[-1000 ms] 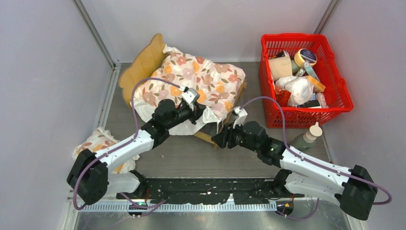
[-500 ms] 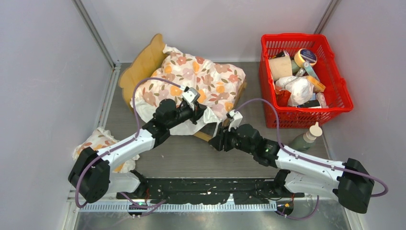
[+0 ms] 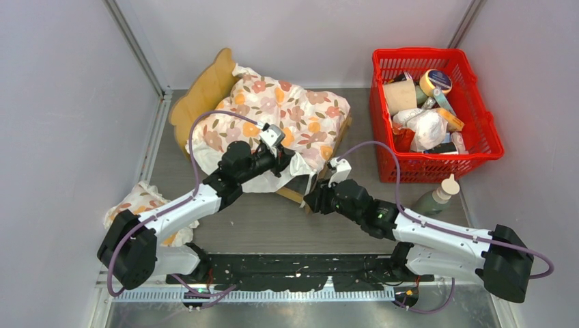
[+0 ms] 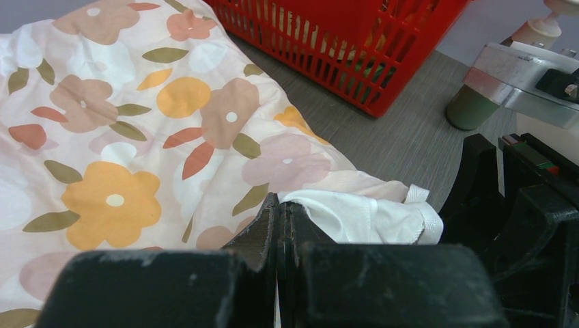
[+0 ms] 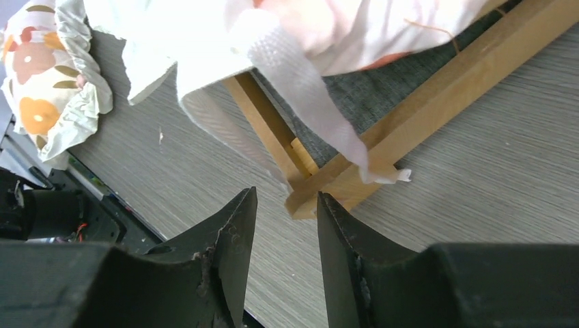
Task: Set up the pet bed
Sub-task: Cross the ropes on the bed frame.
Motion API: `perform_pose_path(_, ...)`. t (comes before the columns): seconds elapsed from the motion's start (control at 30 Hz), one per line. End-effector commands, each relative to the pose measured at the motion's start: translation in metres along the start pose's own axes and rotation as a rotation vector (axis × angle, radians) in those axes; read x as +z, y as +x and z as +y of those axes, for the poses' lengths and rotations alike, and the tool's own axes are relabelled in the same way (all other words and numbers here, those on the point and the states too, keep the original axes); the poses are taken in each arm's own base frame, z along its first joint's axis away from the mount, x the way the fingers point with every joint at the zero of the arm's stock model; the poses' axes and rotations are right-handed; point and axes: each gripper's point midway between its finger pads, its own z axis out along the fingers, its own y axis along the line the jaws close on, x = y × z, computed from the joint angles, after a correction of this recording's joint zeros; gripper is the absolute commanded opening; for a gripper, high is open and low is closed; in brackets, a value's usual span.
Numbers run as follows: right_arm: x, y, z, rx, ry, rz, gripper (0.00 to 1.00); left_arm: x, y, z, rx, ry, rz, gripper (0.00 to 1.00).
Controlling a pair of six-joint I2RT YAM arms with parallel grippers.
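The pet bed, a light-wood frame with a scalloped headboard, stands at the table's back left. A floral cushion is draped over it and hides most of its grey surface. My left gripper is shut on the cushion's white hem at the near edge of the bed. My right gripper is open just in front of the frame's near wooden corner, with nothing between its fingers. A white fabric strip hangs over that corner.
A red basket full of several items stands at the back right. A bottle stands in front of it. A small floral pillow lies at the left beside the left arm. Walls close in the left, back and right.
My right gripper has shifted slightly at the bed's near corner and its jaws have narrowed a little. The left gripper and the cushion have not moved.
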Motion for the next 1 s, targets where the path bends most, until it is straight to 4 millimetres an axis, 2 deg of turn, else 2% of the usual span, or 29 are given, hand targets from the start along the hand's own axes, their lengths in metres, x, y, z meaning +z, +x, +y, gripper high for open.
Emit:
perform_pose_path(0.0, -0.006, -0.033, 0.006, -0.002, 0.024, -0.104, 0.45, 0.004, -0.039, -0.002, 0.039, 0.013, -0.105, 0.00)
perform_pose_path(0.27, 0.006, -0.036, 0.020, -0.004, -0.012, -0.090, 0.44, 0.005, -0.041, -0.002, 0.037, 0.015, -0.107, 0.00)
perform_pose_path(0.47, 0.015, -0.034, 0.019, -0.010, 0.006, -0.082, 0.42, 0.005, -0.042, -0.001, 0.038, 0.015, -0.108, 0.00)
perform_pose_path(0.6, 0.016, -0.034, 0.028, 0.003, -0.035, -0.080, 0.34, 0.006, -0.040, 0.001, 0.040, 0.007, -0.106, 0.00)
perform_pose_path(0.67, 0.015, -0.036, 0.033, 0.006, -0.055, -0.082, 0.27, 0.007, -0.041, 0.002, 0.041, 0.004, -0.109, 0.00)
perform_pose_path(0.77, 0.013, -0.048, 0.040, -0.014, -0.071, -0.106, 0.08, 0.008, -0.039, 0.002, 0.034, 0.005, -0.108, 0.00)
perform_pose_path(0.97, 0.006, -0.082, 0.052, -0.108, -0.072, -0.180, 0.05, 0.008, -0.037, 0.001, 0.031, 0.007, -0.109, 0.00)
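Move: The hanging white rope that the right hand is after is close by its fingertips, about 2 cm ahead, 1 cm left and 1 cm above the point between them. The bed frame corner is roughly straight below that hand, some 8 cm down. The white cloth corner in the left fingers is about 8 cm ahead of the right hand, 4 cm left and 7 cm higher. From the left hand the rope hangs about 7 cm back, 4 cm right and 8 cm lower. The right fingers close from half open and pinch the hanging rope, after the hand has eased a centimetre or two forward and to its left over the bed frame corner. Once they are nearly shut, the hand lifts about 3 cm, still edging forward-left towards the left hand, its fingers tipping up slightly. The left hand stays put, keeping its pinch on the white cloth. ##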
